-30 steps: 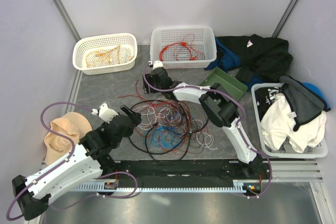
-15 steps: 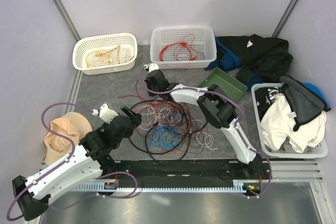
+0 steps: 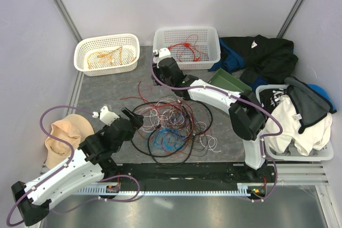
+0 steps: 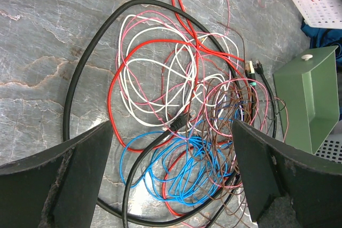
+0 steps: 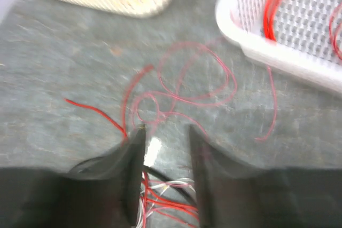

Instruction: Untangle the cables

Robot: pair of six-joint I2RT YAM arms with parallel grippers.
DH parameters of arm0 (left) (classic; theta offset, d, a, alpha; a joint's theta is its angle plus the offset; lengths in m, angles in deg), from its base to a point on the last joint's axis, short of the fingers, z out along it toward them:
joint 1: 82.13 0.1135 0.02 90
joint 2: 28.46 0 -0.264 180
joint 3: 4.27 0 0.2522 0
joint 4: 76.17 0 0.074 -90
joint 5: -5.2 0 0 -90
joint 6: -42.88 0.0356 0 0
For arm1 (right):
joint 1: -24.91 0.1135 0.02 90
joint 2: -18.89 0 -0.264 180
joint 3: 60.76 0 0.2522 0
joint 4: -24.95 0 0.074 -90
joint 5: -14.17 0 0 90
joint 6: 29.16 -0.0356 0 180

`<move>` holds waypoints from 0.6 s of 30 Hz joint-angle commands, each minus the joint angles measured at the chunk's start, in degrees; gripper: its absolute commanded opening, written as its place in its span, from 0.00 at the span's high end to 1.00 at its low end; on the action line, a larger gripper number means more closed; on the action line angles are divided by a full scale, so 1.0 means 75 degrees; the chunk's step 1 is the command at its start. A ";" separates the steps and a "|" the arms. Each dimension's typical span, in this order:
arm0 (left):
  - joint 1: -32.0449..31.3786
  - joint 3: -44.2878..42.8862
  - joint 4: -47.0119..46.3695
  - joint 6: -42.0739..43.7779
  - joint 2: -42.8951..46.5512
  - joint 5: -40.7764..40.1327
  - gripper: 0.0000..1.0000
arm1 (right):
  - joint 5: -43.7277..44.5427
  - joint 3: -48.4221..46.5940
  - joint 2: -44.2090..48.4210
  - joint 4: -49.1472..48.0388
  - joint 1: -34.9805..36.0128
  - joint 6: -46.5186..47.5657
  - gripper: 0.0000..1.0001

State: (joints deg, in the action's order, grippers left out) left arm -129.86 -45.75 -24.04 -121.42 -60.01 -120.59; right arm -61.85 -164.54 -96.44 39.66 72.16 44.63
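The cables (image 3: 171, 126) lie in a tangle mid-table: red, white, pink, brown and blue (image 4: 187, 169) wires ringed by a thick black one (image 4: 80, 73). My left gripper (image 3: 133, 117) hovers over the tangle's left side, open wide; in its wrist view the left gripper (image 4: 171, 126) frames the blue coil with nothing between its fingers. My right gripper (image 3: 163, 67) hangs beyond the tangle near the white basket. The blurred wrist view shows the right gripper (image 5: 165, 129) with its jaws apart over thin pink-red wire loops (image 5: 197, 78), gripping nothing.
A white basket (image 3: 160, 52) at the back holds red cable (image 3: 181, 52). A cream basket (image 3: 85, 60) at back left holds orange wires. A green box (image 3: 230, 84), dark clothes (image 3: 267, 54), a clothes bin (image 3: 299, 156) and a peach hat (image 3: 64, 137) lie around.
My right gripper has swung away from the tangle's far edge toward the white basket, its arm stretching out. The left arm has barely moved.
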 commanded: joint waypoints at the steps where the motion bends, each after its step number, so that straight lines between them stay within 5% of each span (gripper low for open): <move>1: -0.0012 0.0005 -0.0253 0.0040 0.0023 -0.0162 0.00 | -0.0785 -0.0536 -0.0090 0.0458 0.0040 0.0028 0.40; 18: -0.0012 0.0099 -0.0183 0.0110 0.0351 0.0108 0.00 | -0.1079 -0.1099 -0.1849 -0.0056 0.0041 -0.0276 0.36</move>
State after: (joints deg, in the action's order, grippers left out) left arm -129.86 -45.73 -24.04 -121.33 -57.19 -120.17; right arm -69.09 -169.33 -109.60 42.61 72.81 44.30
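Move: The pink wire's small loose loop lies on the table some 4 cm to the right hand's left, about 1 cm nearer the base and roughly 13 cm below the hand. The red cables cross about 4 cm back of that loop, and the red cable's free end lies about 4 cm beyond it and 3 cm farther left. From the left hand, the pink loop is some 13 cm ahead, 4 cm to the right and 10 cm down. Towards the pink wire's loose loop beside the red cables, the empty right hand drops in from above: it first bobs up about 3 cm while drifting left, then sinks quickly to end some 10 cm lower and 3 cm farther left. The fingers open from a third to about two thirds and tip downward roughly 10 degrees, stopping short of the wire. ##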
